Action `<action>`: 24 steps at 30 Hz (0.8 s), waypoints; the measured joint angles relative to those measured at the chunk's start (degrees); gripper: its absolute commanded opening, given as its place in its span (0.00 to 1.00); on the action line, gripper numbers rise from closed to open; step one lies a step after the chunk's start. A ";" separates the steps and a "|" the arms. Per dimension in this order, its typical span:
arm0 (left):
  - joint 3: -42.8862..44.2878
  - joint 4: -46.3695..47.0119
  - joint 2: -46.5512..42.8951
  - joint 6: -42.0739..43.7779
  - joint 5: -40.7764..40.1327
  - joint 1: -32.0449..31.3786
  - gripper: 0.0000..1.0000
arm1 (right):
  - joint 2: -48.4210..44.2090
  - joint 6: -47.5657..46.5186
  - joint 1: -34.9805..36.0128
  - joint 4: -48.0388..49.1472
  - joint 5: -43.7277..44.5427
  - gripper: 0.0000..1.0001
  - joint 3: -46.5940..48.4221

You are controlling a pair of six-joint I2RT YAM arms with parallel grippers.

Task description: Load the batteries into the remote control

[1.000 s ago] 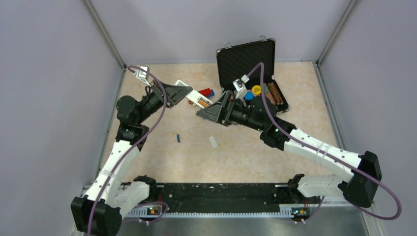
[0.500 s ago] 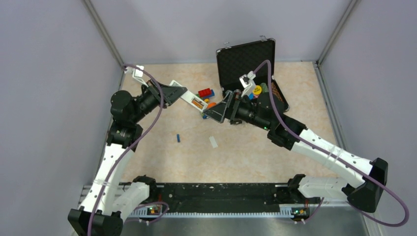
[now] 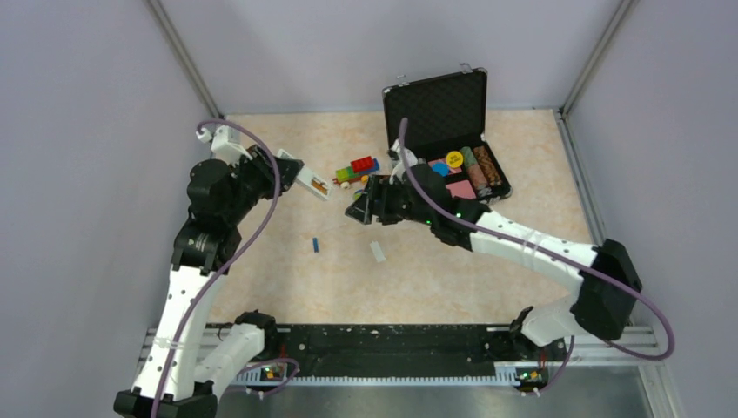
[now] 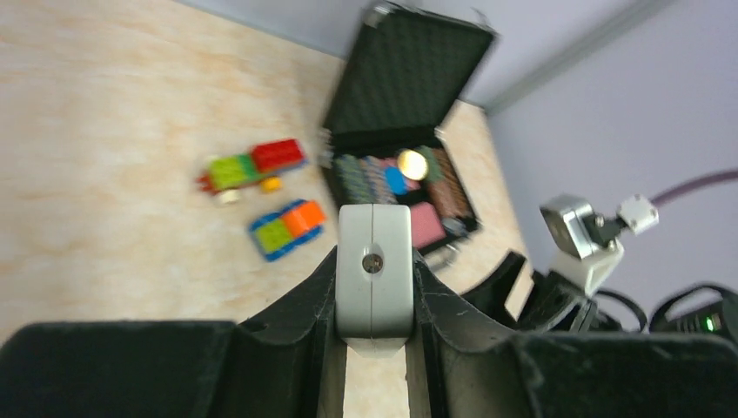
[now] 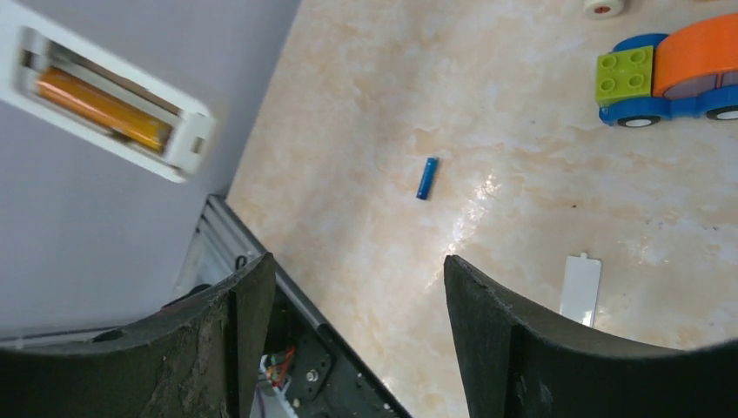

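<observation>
My left gripper (image 3: pixel 294 172) is shut on one end of the white remote control (image 3: pixel 311 183), holding it in the air at the back left. Its fingers clamp the remote's end (image 4: pixel 374 270) from both sides. The open battery bay faces the right wrist camera, with the orange-brown battery (image 5: pixel 100 100) lying inside the remote (image 5: pixel 178 139). The blue battery (image 3: pixel 315 245) lies loose on the table (image 5: pixel 426 178). My right gripper (image 3: pixel 358 209) hangs to the right of the remote, apart from it, open (image 5: pixel 357 322) with nothing between its fingers.
The small white cover piece (image 3: pixel 378 252) lies on the table right of the blue battery (image 5: pixel 581 287). Toy vehicles (image 3: pixel 357 168) sit behind the right gripper. An open black case (image 3: pixel 439 109) of coloured pieces stands at the back right.
The left arm has drawn the remote back to the left. My right gripper has come away from the remote towards the near side, its jaws narrowing but still empty.
</observation>
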 measured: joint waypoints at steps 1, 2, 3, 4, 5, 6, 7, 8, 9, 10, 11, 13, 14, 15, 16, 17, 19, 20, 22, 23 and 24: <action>0.94 -2.32 -0.09 0.70 -3.56 0.00 0.00 | 2.05 -0.37 0.52 -0.90 1.14 0.66 0.76; 1.70 -4.55 -0.28 1.36 -7.30 0.00 0.00 | 4.59 -0.83 1.25 -1.66 2.27 0.65 2.25; 2.32 -6.75 -0.57 1.92 -11.41 0.00 0.00 | 7.96 -1.51 2.32 -2.67 3.85 0.64 4.48; 2.75 -8.83 -0.81 2.32 -15.28 0.00 0.00 | 11.08 -2.19 3.41 -3.48 5.40 0.62 6.73; 3.04 -10.93 -1.20 2.84 -19.52 0.00 0.00 | 14.16 -2.84 4.57 -4.31 6.97 0.61 9.07; 3.21 -12.57 -1.55 3.10 -22.56 0.02 0.00 | 16.83 -3.41 5.60 -4.83 8.31 0.59 10.99; 3.37 -14.69 -1.99 3.39 -26.38 0.07 0.00 | 20.04 -4.24 6.93 -5.75 9.97 0.58 13.51; 3.43 -16.13 -2.40 3.67 -29.18 0.07 0.00 | 22.45 -4.98 7.93 -6.36 11.30 0.57 15.45; 3.52 -17.90 -2.93 4.00 -32.52 0.07 0.00 | 25.51 -5.95 9.09 -7.15 12.85 0.55 17.86; 3.65 -19.37 -3.45 4.33 -35.30 0.07 0.00 | 27.58 -6.58 9.86 -7.52 13.84 0.53 19.39; 3.78 -20.76 -4.13 4.59 -38.27 0.07 0.00 | 30.34 -7.34 10.71 -8.33 15.13 0.52 21.64; 4.02 -22.56 -5.46 5.18 -42.51 0.09 0.00 | 34.64 -8.41 11.69 -9.38 16.70 0.49 24.90; 4.13 -23.15 -6.38 5.66 -44.57 0.11 0.00 | 36.24 -8.81 11.96 -9.79 17.16 0.48 26.01; 4.31 -23.67 -7.17 5.92 -46.16 0.11 0.00 | 38.38 -9.20 12.33 -10.49 17.97 0.47 27.54; 4.50 -24.17 -7.85 6.19 -47.56 0.11 0.00 | 40.00 -9.60 12.52 -11.08 18.45 0.47 28.65; 4.59 -24.41 -8.55 6.45 -48.78 0.11 0.00 | 41.72 -10.01 12.79 -11.63 19.02 0.47 29.64; 4.68 -24.76 -9.88 6.80 -50.69 0.13 0.00 | 44.39 -10.64 12.98 -12.68 20.24 0.47 31.17; 4.70 -24.81 -10.60 7.06 -51.54 0.13 0.00 | 45.59 -11.08 13.05 -13.18 20.76 0.47 31.71; 4.70 -24.81 -11.39 7.28 -52.59 0.15 0.00 | 47.69 -11.67 13.25 -13.92 21.66 0.47 33.00; 4.70 -24.81 -11.58 7.32 -52.87 0.15 0.00 | 48.65 -12.04 13.31 -14.19 21.92 0.46 33.64; 4.70 -24.81 -11.61 7.39 -53.05 0.15 0.00 | 49.53 -12.24 13.40 -14.38 22.08 0.46 34.25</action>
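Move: The blue battery, free on the table, lies about 12 cm to the right hand's left, 4 cm ahead and 24 cm below its empty fingers. Down there too, the battery cover is some 3 cm to this hand's right and 2 cm ahead, and the orange toy car about 2 cm right and 17 cm ahead. From the left hand, holding the remote, the blue battery is almost straight below, roughly 35 cm down and 1 cm left. Drop the right gripper about 22 cm and carry it 12 cm left onto the blue battery, tipping its fingers down by nearly 40 degrees and narrowing their gap partway. Meanwhile swing the left gripper, still gripping the remote, 18 cm left and then back too, turning it counter-clockwise out of the way. ##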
